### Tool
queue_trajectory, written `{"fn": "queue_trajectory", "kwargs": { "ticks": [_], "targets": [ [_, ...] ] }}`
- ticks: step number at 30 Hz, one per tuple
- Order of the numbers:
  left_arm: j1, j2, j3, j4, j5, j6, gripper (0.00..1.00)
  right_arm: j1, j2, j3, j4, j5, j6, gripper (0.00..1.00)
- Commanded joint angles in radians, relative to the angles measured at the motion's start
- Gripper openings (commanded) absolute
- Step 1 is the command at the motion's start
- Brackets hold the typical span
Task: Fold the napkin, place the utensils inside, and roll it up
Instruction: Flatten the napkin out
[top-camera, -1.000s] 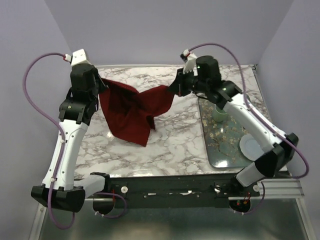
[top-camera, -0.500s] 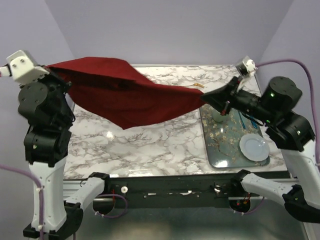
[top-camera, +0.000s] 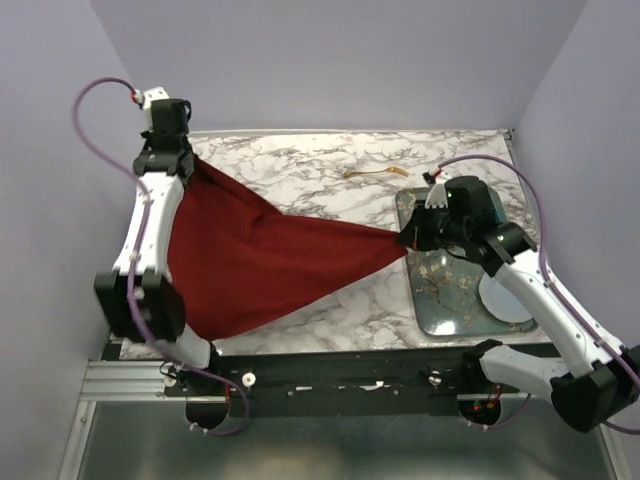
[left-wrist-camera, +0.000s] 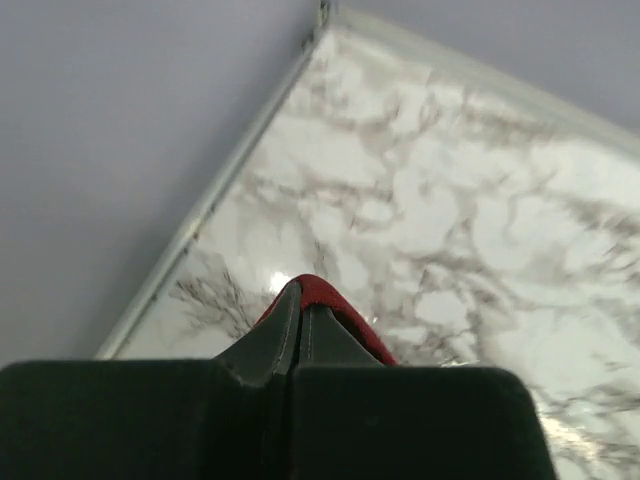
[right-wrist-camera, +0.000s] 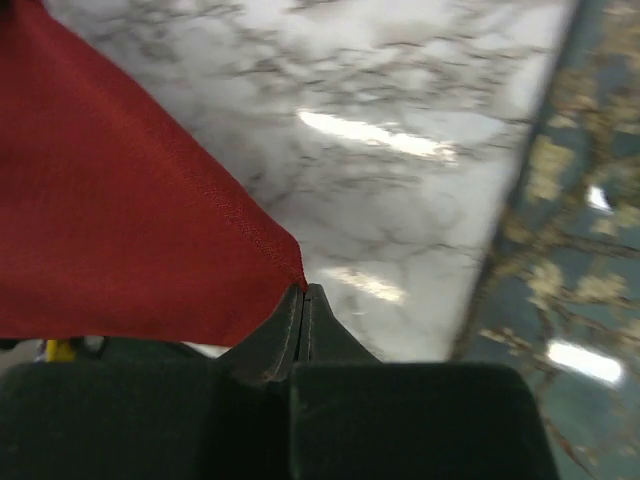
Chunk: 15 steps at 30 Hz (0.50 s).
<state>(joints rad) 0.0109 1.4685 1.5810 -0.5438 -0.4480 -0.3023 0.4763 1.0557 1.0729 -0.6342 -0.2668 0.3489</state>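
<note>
The dark red napkin (top-camera: 255, 260) is stretched between both arms over the marble table, sagging toward the near left edge. My left gripper (top-camera: 190, 165) is shut on one corner at the far left; a red tip of napkin (left-wrist-camera: 325, 295) pokes past its closed fingers. My right gripper (top-camera: 403, 240) is shut on the opposite corner beside the tray; the cloth (right-wrist-camera: 120, 210) fans out to the left of its closed tips (right-wrist-camera: 304, 290). One gold utensil (top-camera: 375, 172) lies on the table at the back, apart from the napkin.
A patterned tray (top-camera: 455, 295) stands at the right with a white plate (top-camera: 505, 300) on it. The marble table (top-camera: 330, 195) has a raised rim at the back and left. Purple walls close in on both sides.
Both arms have swung down from high above the table. The napkin, held up in the air before, now hangs low and stretched toward the near left.
</note>
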Motion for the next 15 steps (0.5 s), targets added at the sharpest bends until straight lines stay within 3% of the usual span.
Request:
{"fn": "queue_trajectory", "kwargs": {
  "ticks": [1, 4, 9, 15],
  "targets": [
    [0.058, 0.136, 0.036, -0.085, 0.101, -0.06, 0.0, -0.103, 0.024, 0.106, 0.001, 0.14, -0.046, 0.01],
    [0.083, 0.173, 0.074, -0.097, 0.123, -0.049, 0.0, -0.107, 0.05, 0.163, -0.058, 0.098, -0.064, 0.01],
    [0.109, 0.202, 0.044, -0.097, 0.141, -0.041, 0.0, -0.107, -0.005, 0.027, -0.048, -0.031, -0.019, 0.01],
    [0.161, 0.211, 0.024, -0.1, 0.114, -0.06, 0.0, -0.145, -0.086, -0.002, -0.143, 0.127, -0.045, 0.01]
  ]
}}
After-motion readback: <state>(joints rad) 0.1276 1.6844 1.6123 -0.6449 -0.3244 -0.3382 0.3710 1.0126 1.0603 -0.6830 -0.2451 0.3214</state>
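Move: Both grippers already pinch a napkin corner in the air. The billowing cloth's middle lies about 23 cm right of the left hand, 13 cm back and 20 cm lower, with the table's far left corner some 37 cm ahead, 15 cm left. From the right hand the napkin's middle is about 33 cm left, 5 cm ahead, 12 cm lower; the tray sits about 20 cm right and 11 cm ahead, the green cup 16 cm right and 23 cm ahead. Snap the left gripper down about 15 cm, tipping its fingers further down, then let it rise some 5 cm while easing left, away from the right gripper. Meanwhile swing the right gripper forward and right towards the tray, dipping and bobbing back up, then draw it back and let it sink. Keep both pinches shut on the cloth. ##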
